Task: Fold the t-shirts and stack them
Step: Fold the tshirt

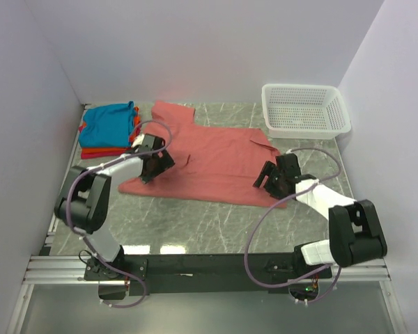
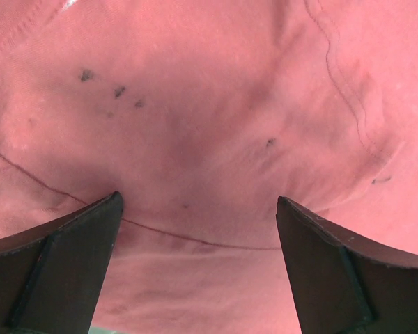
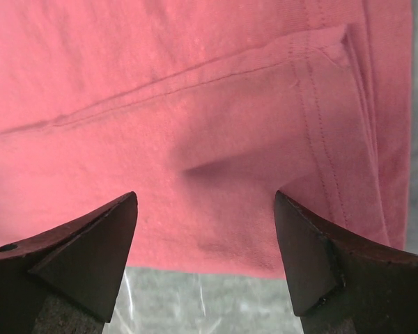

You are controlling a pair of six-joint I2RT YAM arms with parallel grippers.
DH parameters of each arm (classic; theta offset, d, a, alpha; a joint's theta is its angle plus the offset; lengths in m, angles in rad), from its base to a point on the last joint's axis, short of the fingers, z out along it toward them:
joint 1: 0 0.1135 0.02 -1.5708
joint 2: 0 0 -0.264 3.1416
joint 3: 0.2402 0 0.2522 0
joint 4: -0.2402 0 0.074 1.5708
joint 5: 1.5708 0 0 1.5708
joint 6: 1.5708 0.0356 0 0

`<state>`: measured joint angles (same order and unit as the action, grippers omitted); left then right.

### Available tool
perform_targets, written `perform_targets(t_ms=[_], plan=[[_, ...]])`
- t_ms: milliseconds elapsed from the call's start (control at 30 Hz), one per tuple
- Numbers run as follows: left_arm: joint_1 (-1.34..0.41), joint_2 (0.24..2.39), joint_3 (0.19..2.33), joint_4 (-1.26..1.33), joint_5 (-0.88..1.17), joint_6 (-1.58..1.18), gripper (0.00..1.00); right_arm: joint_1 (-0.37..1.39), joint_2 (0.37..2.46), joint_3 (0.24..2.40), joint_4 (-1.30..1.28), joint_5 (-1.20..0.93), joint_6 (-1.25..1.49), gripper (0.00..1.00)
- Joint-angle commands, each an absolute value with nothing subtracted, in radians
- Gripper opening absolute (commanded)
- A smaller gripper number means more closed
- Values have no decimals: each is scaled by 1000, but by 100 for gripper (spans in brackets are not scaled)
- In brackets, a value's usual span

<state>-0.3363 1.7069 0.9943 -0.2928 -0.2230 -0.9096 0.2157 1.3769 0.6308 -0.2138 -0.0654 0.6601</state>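
Note:
A large salmon-pink t-shirt (image 1: 216,156) lies spread across the middle of the table. My left gripper (image 1: 153,169) hovers over its left part, jaws open, only pink cloth (image 2: 195,139) between them. At the shirt's right front corner my right gripper (image 1: 268,181) stands open above the hem (image 3: 216,236), with a folded sleeve edge (image 3: 334,118) just beyond. A stack of folded t-shirts, teal-blue on top (image 1: 108,122) with orange and red edges below (image 1: 101,149), sits at the back left.
A white mesh basket (image 1: 305,110) stands at the back right by the wall. Grey marbled table surface (image 1: 209,223) shows in front of the shirt. White walls close in the left, back and right sides.

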Motion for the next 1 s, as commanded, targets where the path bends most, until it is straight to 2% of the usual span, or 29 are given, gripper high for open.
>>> perform_targets(t_ms=[0,133,300,467,600,733,867,967], plan=[[-360,1616,827,-448,-218,-1012,99,219,1321,504,-350,-136,724,86],[-380,1484,703,-523,-245,-1106,99,218,1194,418,-414,-147,778,87],[-432,1319,617,-619,-241,-1198,99,221,985,410,-535,-112,842,89],[-486,1192,588,-721,-224,-1255,99,221,870,426,-672,-69,855,89],[-491,1114,667,-776,-293,-1234,100,225,810,520,-677,-15,750,89],[-491,1135,745,-692,-304,-1140,99,290,851,595,-548,-20,632,90],[-489,1235,837,-625,-334,-1100,99,463,1056,658,-436,5,624,90],[-489,1324,903,-609,-337,-1066,99,506,1213,718,-399,66,640,90]])
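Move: The t-shirt is already under my open fingertips: its middle lies about 17 cm right of my left hand and 3 cm ahead, and 23 cm left of my right hand and 6 cm ahead. Its near hem runs roughly 9 cm behind each hand. The folded stack sits 18 cm left of my left hand and 15 cm farther out; the basket is some 15 cm right of my right hand and 26 cm ahead. I keep both grippers open with their fingertips pressed on the t-shirt and drag it back towards the table's near edge, my left hand about 17 cm, my right about 11. Then both lift 5 cm or so off the cloth and swing forward again, my right hand also going left over the shirt and turning some 20 degrees counter-clockwise. ##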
